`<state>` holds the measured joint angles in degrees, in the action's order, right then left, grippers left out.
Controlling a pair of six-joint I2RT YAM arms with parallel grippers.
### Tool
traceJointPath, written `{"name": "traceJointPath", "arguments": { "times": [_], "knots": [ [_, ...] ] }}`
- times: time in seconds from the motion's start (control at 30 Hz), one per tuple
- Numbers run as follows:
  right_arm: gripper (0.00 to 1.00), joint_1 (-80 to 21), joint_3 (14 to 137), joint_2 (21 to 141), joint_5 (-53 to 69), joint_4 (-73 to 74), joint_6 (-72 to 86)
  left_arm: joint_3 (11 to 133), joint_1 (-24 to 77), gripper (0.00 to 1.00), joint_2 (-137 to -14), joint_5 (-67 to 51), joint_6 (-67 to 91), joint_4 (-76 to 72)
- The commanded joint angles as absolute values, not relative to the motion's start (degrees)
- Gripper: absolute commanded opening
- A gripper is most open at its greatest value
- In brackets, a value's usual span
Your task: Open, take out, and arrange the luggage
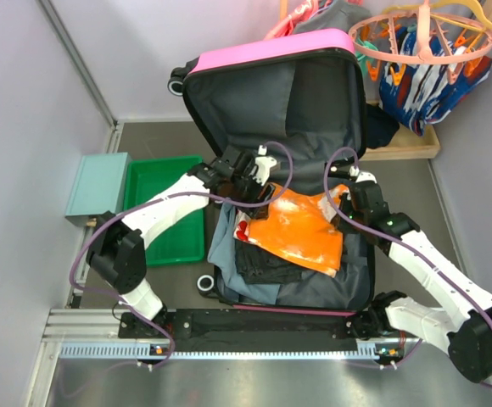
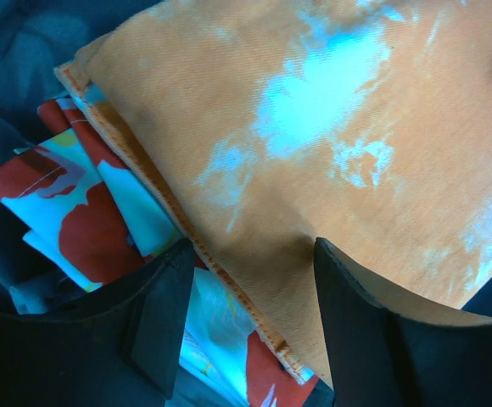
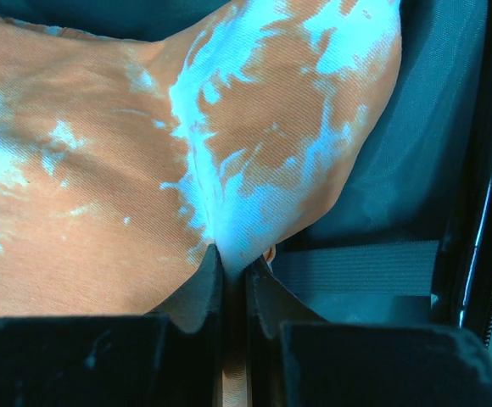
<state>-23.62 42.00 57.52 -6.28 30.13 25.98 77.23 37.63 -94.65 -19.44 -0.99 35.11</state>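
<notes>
The luggage [image 1: 267,51] lies open, its pink lid standing up at the back and its lower half holding clothes. On top lies an orange cloth with white blotches [image 1: 301,225]. My right gripper [image 1: 339,206] is shut on a pinched fold of this orange cloth [image 3: 102,170] at its right corner, the gripper [image 3: 233,263] showing cloth between its fingers. My left gripper [image 1: 261,193] is open over the cloth's left edge. Seen from the left wrist, the gripper [image 2: 250,284] straddles the hemmed edge of the orange cloth [image 2: 314,127], with a red and white patterned cloth [image 2: 76,229] underneath.
A green tray [image 1: 165,208] and a pale-teal box [image 1: 97,186] sit left of the suitcase. Dark folded clothes [image 1: 263,263] lie in the left and middle of the suitcase's near part. An orange round drying rack [image 1: 424,38] hung with blue patterned clothing is at the back right. Grey walls close both sides.
</notes>
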Motion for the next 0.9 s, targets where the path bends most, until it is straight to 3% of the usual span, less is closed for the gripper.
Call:
{"name": "traceJointPath", "arguments": {
  "times": [0.0, 0.23, 0.53, 0.67, 0.77, 0.8, 0.87],
  "knots": [
    [0.00, -23.47, 43.07, 57.22, -8.35, 29.71, 24.26, 79.10, 38.50, 0.65, -93.16, -17.41, -1.49, 36.91],
    [0.00, -23.47, 43.24, 57.22, -8.09, 29.27, 24.17, 77.87, 38.93, 0.66, -94.83, -25.12, -1.32, 33.41],
    [0.00, -23.47, 43.07, 54.85, -9.14, 31.11, 23.91, 81.03, 41.84, 0.64, -99.75, -25.14, -3.34, 34.52],
    [0.00, -23.47, 43.33, 53.88, -9.40, 31.46, 23.82, 81.65, 41.84, 0.33, -99.06, -26.45, -2.38, 35.69],
    [0.00, -23.47, 44.03, 53.88, -9.58, 32.17, 23.47, 82.09, 41.84, 0.23, -95.99, -26.63, -2.98, 34.54],
    [0.00, -23.47, 44.47, 53.88, -9.58, 32.52, 23.29, 82.18, 41.84, 0.10, -94.24, -26.72, -3.42, 34.28],
    [0.00, -23.38, 45.08, 53.70, -9.84, 32.96, 23.03, 82.27, 41.84, 0.00, -92.64, -26.54, -4.48, 33.40]
  ]
}}
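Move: The left part of the orange cloth, where the open left fingers will shut, lies about 3 cm right of the left hand, 1 cm back and 2 cm below. The red-flowered cloth shows some 5 cm left of that hand and 5 cm back, 3 cm below; the black trousers lie roughly 13 cm back, level sideways, 4 cm below. From the right hand, already pinching the orange cloth's far right part, its left part lies about 16 cm left and 2 cm forward, 2 cm below. Bring the left gripper, still open, about 3 cm right, slightly back and a little down onto the orange cloth near its left edge, turning some 5 degrees clockwise. Then shut the fingers to pinch the fabric and start to ease up. Keep the right fingers shut on their part of the cloth, staying put at first, then drawing 1–2 cm right. ##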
